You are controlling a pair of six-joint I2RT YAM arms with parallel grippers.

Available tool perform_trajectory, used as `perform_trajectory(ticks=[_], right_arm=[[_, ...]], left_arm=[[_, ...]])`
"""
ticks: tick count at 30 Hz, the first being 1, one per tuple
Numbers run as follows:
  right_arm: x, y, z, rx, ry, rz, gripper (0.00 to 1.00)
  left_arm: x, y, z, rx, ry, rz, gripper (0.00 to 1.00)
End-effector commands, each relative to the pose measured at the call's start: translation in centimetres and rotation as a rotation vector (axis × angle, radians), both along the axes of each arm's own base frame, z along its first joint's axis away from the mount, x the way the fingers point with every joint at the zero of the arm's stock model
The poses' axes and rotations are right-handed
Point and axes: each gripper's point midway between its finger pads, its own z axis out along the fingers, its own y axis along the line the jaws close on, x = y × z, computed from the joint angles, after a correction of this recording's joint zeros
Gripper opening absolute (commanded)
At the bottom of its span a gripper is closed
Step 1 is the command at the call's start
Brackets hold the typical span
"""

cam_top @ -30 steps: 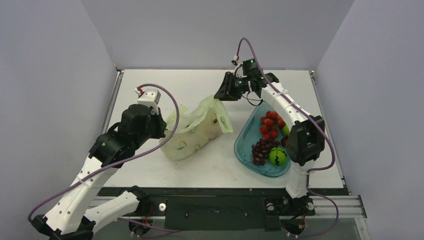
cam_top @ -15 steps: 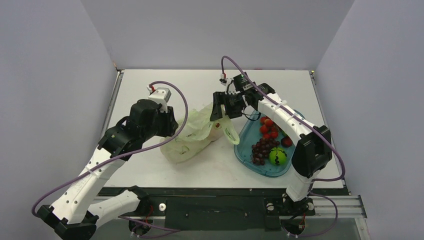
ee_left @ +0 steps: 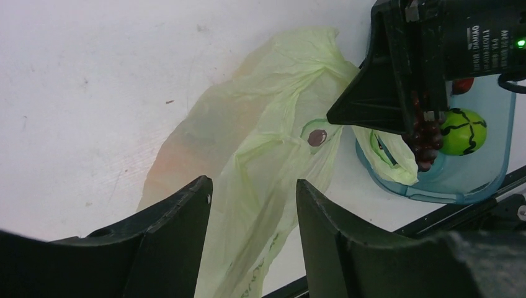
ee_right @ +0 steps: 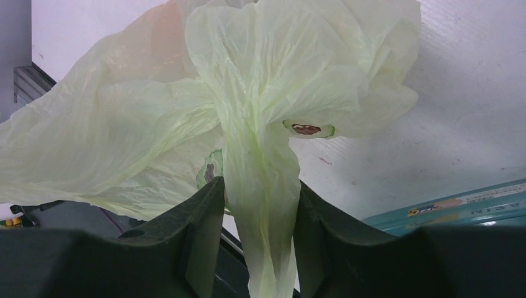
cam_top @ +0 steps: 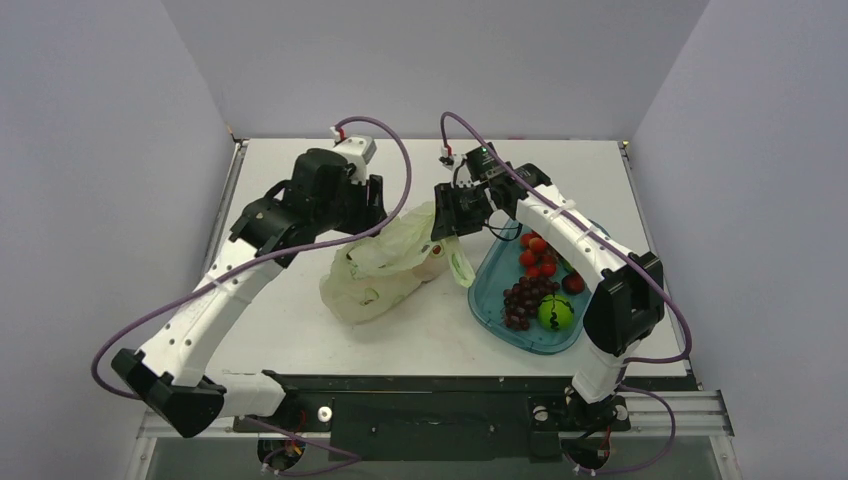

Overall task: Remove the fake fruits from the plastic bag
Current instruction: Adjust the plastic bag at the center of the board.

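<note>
The pale-green plastic bag (cam_top: 385, 265) lies crumpled on the white table, left of the blue tray. My right gripper (cam_top: 447, 222) hangs over the bag's right end, shut on a bunched strip of bag film (ee_right: 263, 205) that fills the gap between its fingers. My left gripper (cam_top: 372, 205) hovers above the bag's far side, open, with the bag (ee_left: 273, 143) showing well below between its fingers and nothing held. The fake fruits are hidden inside the bag. Only a faint orange tint (ee_left: 186, 136) shows through the film.
The blue tray (cam_top: 490, 300) sits right of the bag with a dark grape bunch (cam_top: 520, 300), a round green fruit (cam_top: 555, 312) and a small red cluster (cam_top: 538, 252). A flap of the bag (ee_left: 397, 158) drapes over the tray's left rim. Grey walls enclose the table.
The left gripper opened and moved toward the far side. The right gripper moved toward the near side, opened, then closed on a bag strip. The bag sagged flatter.
</note>
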Motion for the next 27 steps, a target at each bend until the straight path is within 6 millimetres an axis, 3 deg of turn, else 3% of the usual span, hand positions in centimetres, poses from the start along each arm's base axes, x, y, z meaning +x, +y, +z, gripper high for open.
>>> perform_trajectory(ticks=[1,6,10,12,13,14,15,19,24,27], right_arm=[[0.1,0.2,1.8,0.008,-0.054,0.013,0.38],[0.0,0.2,2.0,0.01,-0.054,0.013,0.38],[0.0,0.3,2.0,0.006,-0.053,0.012,0.33],[0.2,0.3,2.2,0.005,-0.06,0.006,0.3],[0.4,0.3,2.4,0.009,-0.064,0.002,0.28],[0.5,0.3,2.5,0.007,-0.068,-0.005,0.26],[0.9,0.4,3.0,0.014,-0.08,-0.013,0.2],[2.7,0.6,5.2,0.036,-0.117,-0.073,0.0],[6.2,0.2,8.3,0.089,-0.15,-0.189,0.0],[9.5,-0.8,10.5,0.143,-0.176,-0.285,0.0]], left_arm=[[1.0,-2.6,0.0,0.023,-0.003,-0.104,0.5],[2.2,-2.7,-2.1,0.124,0.015,-0.071,0.5],[2.6,-3.0,-3.1,0.165,0.04,-0.068,0.42],[2.6,-2.6,-3.0,0.175,0.037,-0.055,0.3],[2.6,-1.9,-3.0,0.201,0.038,-0.026,0.2],[2.7,-1.3,-2.6,0.213,0.027,0.002,0.14],[2.9,0.1,-2.0,0.247,0.014,0.069,0.02],[3.5,5.3,2.1,0.329,-0.105,0.313,0.0],[2.8,10.1,8.2,0.31,-0.288,0.524,0.0],[2.1,12.7,11.0,0.306,-0.377,0.636,0.0]])
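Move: The plastic bag's free edge hangs just under the left hand's open fingers, about 6 cm lower, 2 cm ahead and 3 cm to the right; the bag's body lies some 22 cm below that hand, 4 cm back and 2 cm right. From the right hand, whose part-open fingers straddle a gathered strip of bag, that body is about 12 cm left, 4 back and 13 below. The blue tray's middle is roughly 21 cm right of the right hand and 4 back, with the grapes 18 right and 9 back. The left fingers pinch the plastic bag's free edge after dropping about 6 cm to it, a little rightward and forward, then haul it up and left, each about 10 cm, the wrist turning counter-clockwise. The right hand first stays put while its fingers shut on the strip between them, then lifts about 7 cm and goes 5 cm forward with it. ##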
